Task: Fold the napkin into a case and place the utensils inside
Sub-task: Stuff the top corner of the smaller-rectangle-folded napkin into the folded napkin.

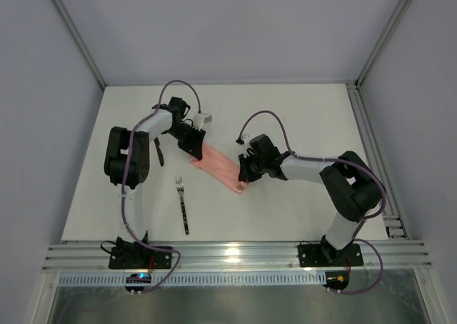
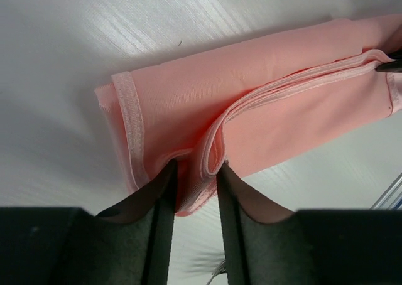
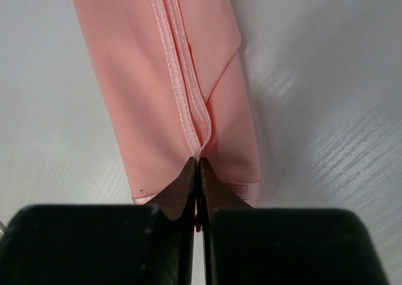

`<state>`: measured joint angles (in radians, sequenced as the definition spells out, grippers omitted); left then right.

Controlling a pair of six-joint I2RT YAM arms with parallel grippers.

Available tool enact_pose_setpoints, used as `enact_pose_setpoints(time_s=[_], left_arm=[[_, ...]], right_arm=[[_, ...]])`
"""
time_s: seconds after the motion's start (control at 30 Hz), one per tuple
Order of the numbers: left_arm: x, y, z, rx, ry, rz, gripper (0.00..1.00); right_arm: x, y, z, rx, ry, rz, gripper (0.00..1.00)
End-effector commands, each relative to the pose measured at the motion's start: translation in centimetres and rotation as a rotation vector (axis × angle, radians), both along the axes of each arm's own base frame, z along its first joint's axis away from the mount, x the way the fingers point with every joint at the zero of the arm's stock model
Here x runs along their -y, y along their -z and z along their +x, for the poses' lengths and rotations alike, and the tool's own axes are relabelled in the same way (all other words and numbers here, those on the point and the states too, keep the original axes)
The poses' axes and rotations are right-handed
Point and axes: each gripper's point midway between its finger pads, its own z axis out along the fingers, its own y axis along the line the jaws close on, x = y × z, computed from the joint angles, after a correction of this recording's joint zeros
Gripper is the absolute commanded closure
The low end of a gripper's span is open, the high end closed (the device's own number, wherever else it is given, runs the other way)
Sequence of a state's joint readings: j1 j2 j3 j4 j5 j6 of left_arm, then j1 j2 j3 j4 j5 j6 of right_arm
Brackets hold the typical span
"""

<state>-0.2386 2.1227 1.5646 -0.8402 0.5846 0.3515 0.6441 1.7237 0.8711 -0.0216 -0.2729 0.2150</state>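
Observation:
The pale-pink napkin (image 1: pixel 220 168) lies folded into a narrow oblong, slanting across the middle of the white table (image 1: pixel 300 117). At its far-left end is my left gripper (image 1: pixel 198 151). In the left wrist view its jaws (image 2: pixel 196 166) stand partly apart, with a bunched fold of the napkin (image 2: pixel 251 90) loose between the fingers (image 2: pixel 164 194). My right gripper (image 1: pixel 244 175) is at the near-right end. It is shut (image 3: pixel 198 161) on the hemmed edge of the napkin (image 3: pixel 138 78). The fork (image 1: pixel 183 204) lies alone on the table in front of the napkin. The black knife (image 1: pixel 159 153) lies beside the left arm.
Aluminium rails (image 1: pixel 235 256) run along the near table edge, where both arm bases are bolted. A frame post and track (image 1: pixel 368 145) border the right side. Grey walls close in the back and both sides.

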Motion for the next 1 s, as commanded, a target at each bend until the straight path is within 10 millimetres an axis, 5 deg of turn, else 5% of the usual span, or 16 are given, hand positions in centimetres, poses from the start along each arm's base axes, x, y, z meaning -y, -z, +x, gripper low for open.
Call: enact_pose_setpoints(time_s=[0.0, 0.5, 0.6, 0.73, 0.97], left_arm=[[-0.3, -3.2, 1.1, 0.112, -0.004, -0.004, 0.64], [0.7, -15.1, 0.4, 0.472, 0.085, -0.127, 0.45], [1.6, -14.0, -0.2, 0.534, 0.236, -0.020, 0.49], [-0.4, -11.1, 1.6, 0.528, 0.253, 0.099, 0.57], [-2.4, -6.7, 2.7, 0.580, 0.351, 0.143, 0.32]], right_arm=[[0.3, 1.3, 0.4, 0.005, 0.005, -0.038, 0.96], [-0.6, 1.7, 1.1, 0.007, -0.083, 0.031, 0.96], [-0.8, 2.1, 1.4, -0.012, -0.105, 0.036, 0.96], [-1.1, 1.8, 1.5, -0.014, -0.139, 0.041, 0.96], [-1.5, 0.6, 1.9, -0.013, -0.169, 0.053, 0.96]])
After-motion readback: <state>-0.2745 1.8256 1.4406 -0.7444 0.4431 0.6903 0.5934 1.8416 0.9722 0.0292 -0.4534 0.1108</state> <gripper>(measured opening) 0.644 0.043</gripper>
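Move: The napkin's left end, with its bunched top corner, lies between the left hand's parting fingers, about 1 cm below the hand point. From that hand the knife lies roughly 15 cm to the left and 5 cm farther out, the fork's middle some 18 cm back and 5 cm left. The right hand already pinches the napkin's other end, about 1 cm below its own point; the bunched corner is around 17 cm left and 9 cm ahead of it. The napkin's bunched top corner comes free as the left fingers spread wider and the hand climbs straight up some 14 cm, then turns back down about 7 cm over the napkin's left end, still open, swinging its fingertips forward and turning a little clockwise. Meanwhile the right hand keeps its low pinch on the other end and drags the napkin about 3 cm forward and left, turning slightly counter-clockwise. ##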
